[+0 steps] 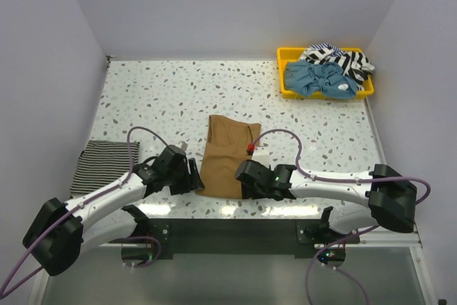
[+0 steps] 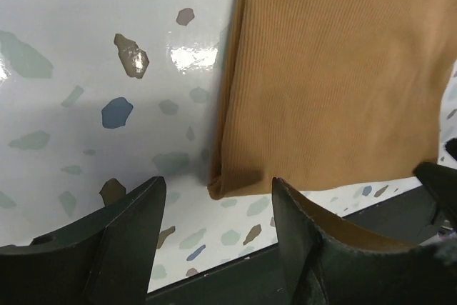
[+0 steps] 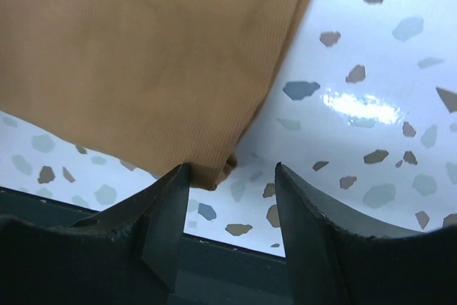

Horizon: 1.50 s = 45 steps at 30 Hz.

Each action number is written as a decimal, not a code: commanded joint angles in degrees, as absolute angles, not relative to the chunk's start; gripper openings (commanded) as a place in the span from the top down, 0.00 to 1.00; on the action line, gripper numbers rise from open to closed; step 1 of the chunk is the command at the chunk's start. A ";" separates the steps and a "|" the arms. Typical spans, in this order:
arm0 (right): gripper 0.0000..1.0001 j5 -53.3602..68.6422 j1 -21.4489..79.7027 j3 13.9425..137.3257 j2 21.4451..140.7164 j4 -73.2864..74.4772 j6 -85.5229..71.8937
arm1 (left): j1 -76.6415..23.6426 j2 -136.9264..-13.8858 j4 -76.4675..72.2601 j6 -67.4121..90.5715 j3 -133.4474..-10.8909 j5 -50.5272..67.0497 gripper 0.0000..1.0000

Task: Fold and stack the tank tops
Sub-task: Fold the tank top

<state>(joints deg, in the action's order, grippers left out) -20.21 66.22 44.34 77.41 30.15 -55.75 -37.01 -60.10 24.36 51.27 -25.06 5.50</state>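
A tan-brown tank top [image 1: 227, 153] lies spread out flat in the table's middle near the front edge. My left gripper [image 1: 194, 176] is open at its near left corner [image 2: 228, 180], which lies just ahead of the jaws. My right gripper [image 1: 244, 178] is open at its near right corner [image 3: 214, 173], which lies by the left finger. A folded black-and-white striped tank top [image 1: 103, 166] lies at the left. Light blue [image 1: 320, 78] and striped [image 1: 343, 58] tops are crumpled in the tray.
A yellow plastic tray [image 1: 287, 91] stands at the back right corner. The table's dark front edge [image 2: 285, 248] runs just below both grippers. White walls close the table on three sides.
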 commanded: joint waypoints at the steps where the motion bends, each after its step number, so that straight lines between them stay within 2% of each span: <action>1: 0.45 -20.13 67.58 42.19 75.58 27.96 -63.71 | -37.70 -56.61 21.45 55.72 -23.39 8.61 0.34; 10: 0.58 -19.86 70.31 37.36 78.48 23.30 -68.37 | -37.88 -56.07 21.44 57.74 -19.60 7.47 0.40; 15: 0.61 -19.60 71.98 34.63 79.19 21.98 -70.57 | -37.79 -57.22 22.94 58.62 -18.81 5.72 0.44; 25: 0.56 -24.43 72.42 35.25 73.83 25.66 -72.50 | -39.20 -58.71 22.15 60.12 -17.23 5.01 0.52; 31: 0.56 -25.92 72.33 34.10 72.59 22.60 -73.30 | -39.46 -59.59 21.89 61.26 -16.26 4.13 0.59; 39: 0.63 -24.61 72.25 32.43 76.99 18.02 -73.92 | -40.17 -61.70 18.73 61.26 -15.29 4.48 0.77; 42: 0.72 -24.34 72.33 32.69 78.57 17.31 -73.57 | -40.52 -62.14 17.76 60.91 -14.24 4.92 0.86; 43: 0.75 -24.52 72.33 32.96 79.10 17.66 -73.39 | -40.52 -62.05 17.49 60.82 -14.06 5.10 0.91; 44: 0.89 -24.61 72.25 33.48 79.10 18.28 -73.13 | -40.52 -61.88 17.40 60.56 -13.98 5.45 0.94; 45: 0.95 -24.44 72.42 33.75 79.01 19.50 -72.52 | -40.69 -61.70 17.58 60.30 -14.15 5.62 0.98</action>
<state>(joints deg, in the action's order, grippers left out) -23.07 72.03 33.58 77.43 17.41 -72.36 -39.94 -59.88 12.32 62.17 -17.37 7.81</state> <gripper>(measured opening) 0.112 0.055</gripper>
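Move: Just below and behind the left fingers is the brown tank top's near left corner, about 1 cm back, 2 cm right and 2 cm down. The near right corner lies some 2 cm back, 1 cm left and 4 cm down from the right hand; that hand's strap end is 20 cm ahead and 3 cm right of it. From the left hand, the folded striped tank top is roughly 28 cm left and 6 cm ahead. Closing on both near corners of the brown tank top at once: the left hand eases right and down about 2 cm each, edging back, its fingers slowly shutting until they pinch the cloth. The right hand sinks about 3.5 cm while drawing back some 3 cm, lifts about a centimetre with its fingers half open, then goes down again, turning slightly clockwise, and shuts on its corner. ##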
